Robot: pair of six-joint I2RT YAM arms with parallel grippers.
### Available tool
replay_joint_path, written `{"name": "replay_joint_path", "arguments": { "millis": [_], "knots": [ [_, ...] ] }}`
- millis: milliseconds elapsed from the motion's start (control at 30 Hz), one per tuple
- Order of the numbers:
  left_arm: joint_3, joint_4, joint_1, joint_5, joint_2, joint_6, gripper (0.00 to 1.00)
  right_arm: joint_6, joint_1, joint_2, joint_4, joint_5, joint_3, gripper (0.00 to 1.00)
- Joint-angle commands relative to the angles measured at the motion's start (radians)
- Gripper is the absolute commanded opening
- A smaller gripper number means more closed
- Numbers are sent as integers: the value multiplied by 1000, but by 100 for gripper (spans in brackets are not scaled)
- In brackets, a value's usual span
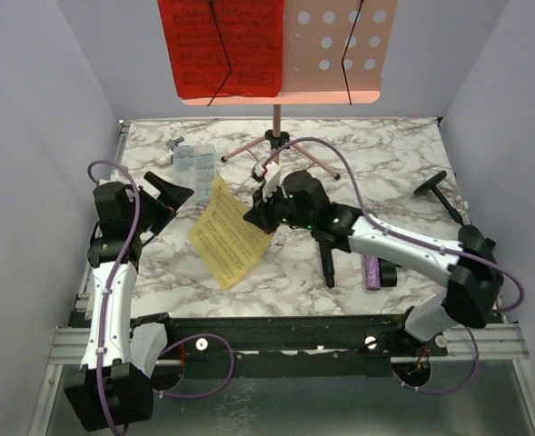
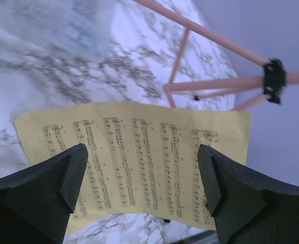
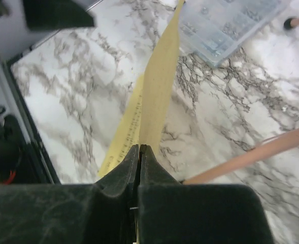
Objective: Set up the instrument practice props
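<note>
The pink music rack [image 1: 340, 50] stands at the back on thin tripod legs [image 1: 276, 141], with the red sheet [image 1: 220, 45] on its left half. My right gripper [image 1: 256, 218] is shut on one edge of the yellow music sheet [image 1: 226, 234], holding it edge-up above the table. In the right wrist view the jaws [image 3: 139, 148] pinch the yellow sheet [image 3: 159, 86]. My left gripper [image 1: 169, 193] is open just left of the sheet. Its wrist view shows the yellow sheet [image 2: 134, 152] spread beyond the wide-open left gripper [image 2: 141, 175] and the pink tripod legs [image 2: 215, 84].
A clear compartment box [image 1: 194, 161] sits at the back left, near the sheet's top. A purple glitter microphone [image 1: 373, 271] and a long black prop [image 1: 326, 259] lie under my right arm. A black round-based holder [image 1: 435, 186] lies at the right.
</note>
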Motion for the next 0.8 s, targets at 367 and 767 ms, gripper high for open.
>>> {"name": "replay_joint_path", "arguments": {
  "millis": [367, 767],
  "knots": [
    [18, 475, -428, 869, -77, 218, 99, -201, 0, -658, -475, -727, -152, 1],
    [22, 523, -554, 975, -62, 190, 93, -82, 1, -853, -315, -235, -248, 1]
  ]
}}
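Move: The right gripper already pinches the yellow sheet. The sheet's middle lies about 5 cm to its left, 3 cm back and 6 cm below, and the black microphone is on the table some 20 cm to its right, level with it. From the open left gripper the sheet's middle is roughly 14 cm to the right, 5 cm back and 6 cm lower; the plastic box lies 20 cm ahead, 2 cm right, on the table. Keep the yellow sheet pinched in the right gripper and draw it back some 20 cm, right and up, turning the hand counter-clockwise, then ease it slightly forward. Meanwhile swing the wide-open left gripper right, back and up, turning it about 80 degrees clockwise and levelling it so the jaws point right and straddle the sheet's free left edge, without closing. ##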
